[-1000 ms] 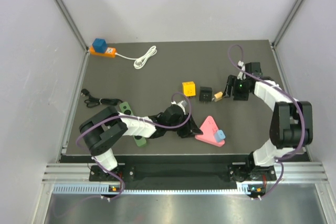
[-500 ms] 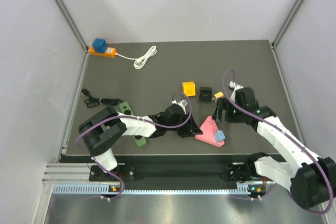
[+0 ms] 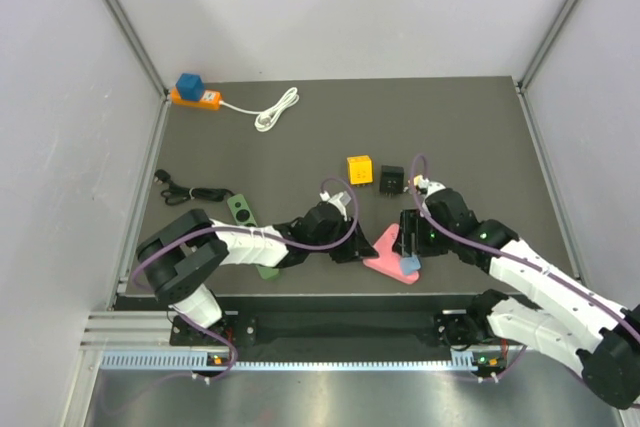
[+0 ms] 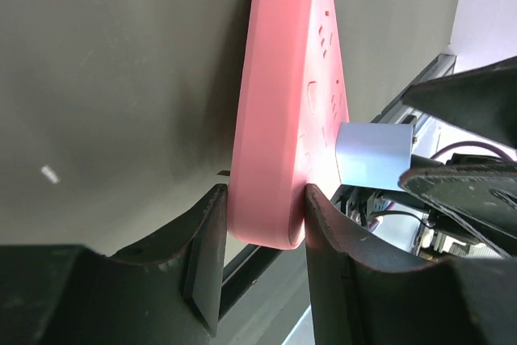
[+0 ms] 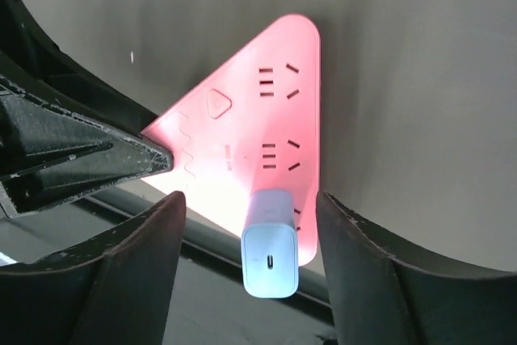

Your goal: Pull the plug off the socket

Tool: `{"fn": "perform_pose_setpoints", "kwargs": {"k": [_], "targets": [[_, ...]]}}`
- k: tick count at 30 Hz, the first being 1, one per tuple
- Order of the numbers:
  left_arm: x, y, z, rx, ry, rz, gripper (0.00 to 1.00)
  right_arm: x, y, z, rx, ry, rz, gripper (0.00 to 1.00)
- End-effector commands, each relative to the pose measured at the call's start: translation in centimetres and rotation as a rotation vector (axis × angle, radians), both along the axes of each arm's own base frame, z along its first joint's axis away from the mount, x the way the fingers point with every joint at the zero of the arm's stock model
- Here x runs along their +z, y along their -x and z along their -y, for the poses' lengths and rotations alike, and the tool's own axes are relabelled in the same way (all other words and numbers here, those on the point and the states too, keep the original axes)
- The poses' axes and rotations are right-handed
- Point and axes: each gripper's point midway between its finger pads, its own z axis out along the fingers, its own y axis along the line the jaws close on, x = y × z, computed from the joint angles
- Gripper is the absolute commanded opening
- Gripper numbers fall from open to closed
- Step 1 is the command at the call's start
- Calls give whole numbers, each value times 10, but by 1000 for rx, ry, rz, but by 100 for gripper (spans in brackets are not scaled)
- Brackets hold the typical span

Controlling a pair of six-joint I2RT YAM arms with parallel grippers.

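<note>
A pink triangular socket point(image 3: 385, 245) lies flat near the table's front edge, with a pale blue plug point(image 3: 409, 265) standing in its near corner. My left gripper point(image 3: 352, 247) is shut on the socket's left corner; in the left wrist view both fingers press the pink socket point(image 4: 283, 78) edge at my left gripper point(image 4: 262, 208), and the plug point(image 4: 373, 155) shows beyond. My right gripper point(image 3: 408, 237) hangs over the plug. In the right wrist view my right gripper point(image 5: 249, 204) is open and straddles the plug point(image 5: 271, 252) on the socket point(image 5: 266, 111), with a gap on each side.
Behind the socket sit a yellow cube point(image 3: 359, 168) and a black adapter point(image 3: 392, 179). A green strip point(image 3: 242, 210) and a black cable point(image 3: 185, 190) lie at the left. An orange power strip point(image 3: 197, 98) with a white cable point(image 3: 278, 107) is at the back left.
My right arm has swung from the back right down to the socket and now stands over the plug. The left gripper keeps its hold; the socket has shifted slightly left.
</note>
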Motion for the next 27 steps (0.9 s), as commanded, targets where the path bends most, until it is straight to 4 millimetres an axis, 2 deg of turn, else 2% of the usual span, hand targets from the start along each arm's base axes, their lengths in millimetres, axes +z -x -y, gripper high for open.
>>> {"fn": "perform_pose_setpoints", "kwargs": {"k": [1, 4, 8, 12, 16, 18, 21, 23, 27], "targets": [[-48, 7, -44, 50, -193, -7, 0, -3, 4, -3, -56, -19, -1, 63], [-44, 5, -47, 72, -184, 9, 0, -11, 11, -4, -66, -14, -9, 54], [-41, -1, -58, 101, -222, 52, 0, -22, 21, -6, -31, 46, -31, 52], [-38, -4, -58, 102, -234, 68, 0, -26, 23, -21, 8, 68, -11, 48], [-47, 0, -58, 90, -244, 37, 0, -27, 23, -32, 44, 105, -1, 28], [-50, 3, -55, 76, -232, 25, 0, -23, 20, -36, 42, 104, 19, 22], [-56, 3, -61, 80, -275, 16, 0, -21, 17, -36, 29, 108, 35, 3], [-54, 2, -63, 79, -285, 23, 0, -23, 17, -37, 36, 105, 35, 0], [-56, 3, -74, 117, -309, 8, 0, -28, 17, -41, 53, 118, 18, 0]]}}
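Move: The blue plug to be gripped stands in the pink socket, about 4 cm back from the open right hand, straight in line sideways and some 4 cm lower. The socket's middle is about 2 cm back, 3 cm left; the black cube some 14 cm ahead, 4 cm left, the yellow cube 16 cm ahead, 11 cm left. From the left hand, already pinching the socket's corner, the plug lies about 9 cm right, 1 cm back. Right hand sinks about 4 cm and draws back 3, pinching the plug; left carries the held socket 2.5 cm left. ##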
